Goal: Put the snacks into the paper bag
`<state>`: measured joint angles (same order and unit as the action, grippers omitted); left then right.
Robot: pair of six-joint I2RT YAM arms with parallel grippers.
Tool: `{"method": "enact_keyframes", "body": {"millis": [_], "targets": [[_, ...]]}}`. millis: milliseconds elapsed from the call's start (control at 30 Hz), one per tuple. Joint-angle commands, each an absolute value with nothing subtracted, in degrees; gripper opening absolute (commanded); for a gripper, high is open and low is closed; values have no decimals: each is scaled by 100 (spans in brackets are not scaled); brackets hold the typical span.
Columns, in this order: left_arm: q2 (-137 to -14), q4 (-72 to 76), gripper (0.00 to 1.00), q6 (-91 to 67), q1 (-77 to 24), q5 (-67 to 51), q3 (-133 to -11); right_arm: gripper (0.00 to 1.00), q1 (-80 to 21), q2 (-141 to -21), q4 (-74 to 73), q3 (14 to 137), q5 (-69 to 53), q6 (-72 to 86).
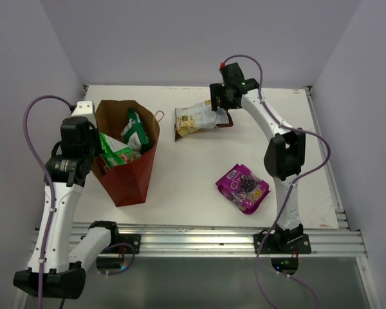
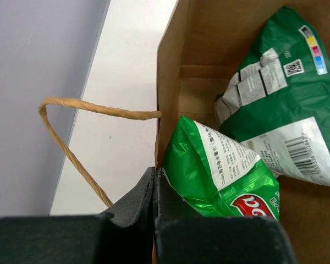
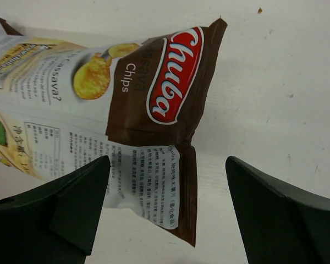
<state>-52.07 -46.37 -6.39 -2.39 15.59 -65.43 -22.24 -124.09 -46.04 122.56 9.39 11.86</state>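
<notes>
The reddish-brown paper bag (image 1: pixel 130 175) stands open at the left. My left gripper (image 1: pixel 98 156) is shut on its left rim; in the left wrist view the card wall (image 2: pixel 209 33) runs down between the closed fingers (image 2: pixel 137 198). Inside the bag are the small bright green bag with a red logo (image 2: pixel 220 170) and the dark green bag (image 2: pixel 289 93). At the back middle the cream-and-brown chip bag (image 1: pixel 194 119) lies on the table. My right gripper (image 3: pixel 168 162) stands open over its brown end (image 3: pixel 154 93), touching nothing. The purple packet (image 1: pixel 242 187) lies right of centre.
A tan cord handle (image 2: pixel 71 110) loops out from the bag's left wall over the white table (image 1: pixel 193 174). The grey side wall (image 2: pixel 33 82) is close to the bag's left. A metal rail (image 1: pixel 199 241) runs along the near edge.
</notes>
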Motion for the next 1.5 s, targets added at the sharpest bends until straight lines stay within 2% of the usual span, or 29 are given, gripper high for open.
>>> {"method": "enact_keyframes", "body": {"millis": [0,200,467,567,600,633,667,800,933,1033,1233,1367,1467], "targets": [[-5168,-4535,0,-615,-211,1424,-6732,91,-2180,-12427,-4702,12613,817,1054],[-5133,-4570,0,-650,-211,1468,-6776,90,-2039,-12472,-4579,11849,283,1221],[-5142,-4579,0,-624,-211,1468,-6785,81,-1723,-12674,-4245,11014,-1615,1793],[-5124,-4588,0,-598,-211,1485,-6768,65,-1714,-12665,-4210,10916,-1793,1810],[-5124,-4570,0,-598,-211,1485,-6759,55,-1696,-12656,-4201,10907,-1828,1802],[-5124,-4570,0,-598,-211,1477,-6750,50,-1688,-12665,-4210,10907,-1837,1776],[-5115,-4562,0,-598,-211,1459,-6733,37,-1679,-12674,-4210,10907,-1846,1758],[-5124,-4526,0,-571,-211,1441,-6724,0,-1670,-12683,-4385,10898,-1793,1653],[-5107,-4491,0,-563,-211,1424,-6689,0,-1670,-12157,-4395,10811,-1338,1398],[-5098,-4456,0,-571,-211,1380,-6627,0,-1687,-11577,-4595,11196,-854,1222],[-5106,-4395,0,-571,-211,1292,-6557,0,-1889,-10916,-4667,12874,-308,1248],[-5141,-4342,0,-580,-211,1222,-6521,0,-2476,-10705,-4369,13998,-307,1318],[-5185,-4307,0,-580,-211,1169,-6530,0,-2968,-10687,-4053,14404,-509,1371]]}}
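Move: The brown-and-white cassava chips bag lies with its middle about 10 cm to the right hand's left, 4 cm back and 12 cm below, its brown end nearest the open fingers. From that hand the paper bag stands some 38 cm left and 21 cm back, its middle 3 cm lower; the purple snack lies 32 cm back, 6 cm right and 12 cm below. The chips are about 34 cm right, 20 cm ahead and 21 cm below the left hand. The chips bag's brown end is what the right hand sinks to, about 10 cm down and slightly back, fingers tipping steeper; they shut from wide open and pinch the wrapper. The hand then rises fast, some 33 cm, tilting the fingers up by about 45 degrees and easing left late on. The left hand stays put, still shut at the paper bag's rim. ##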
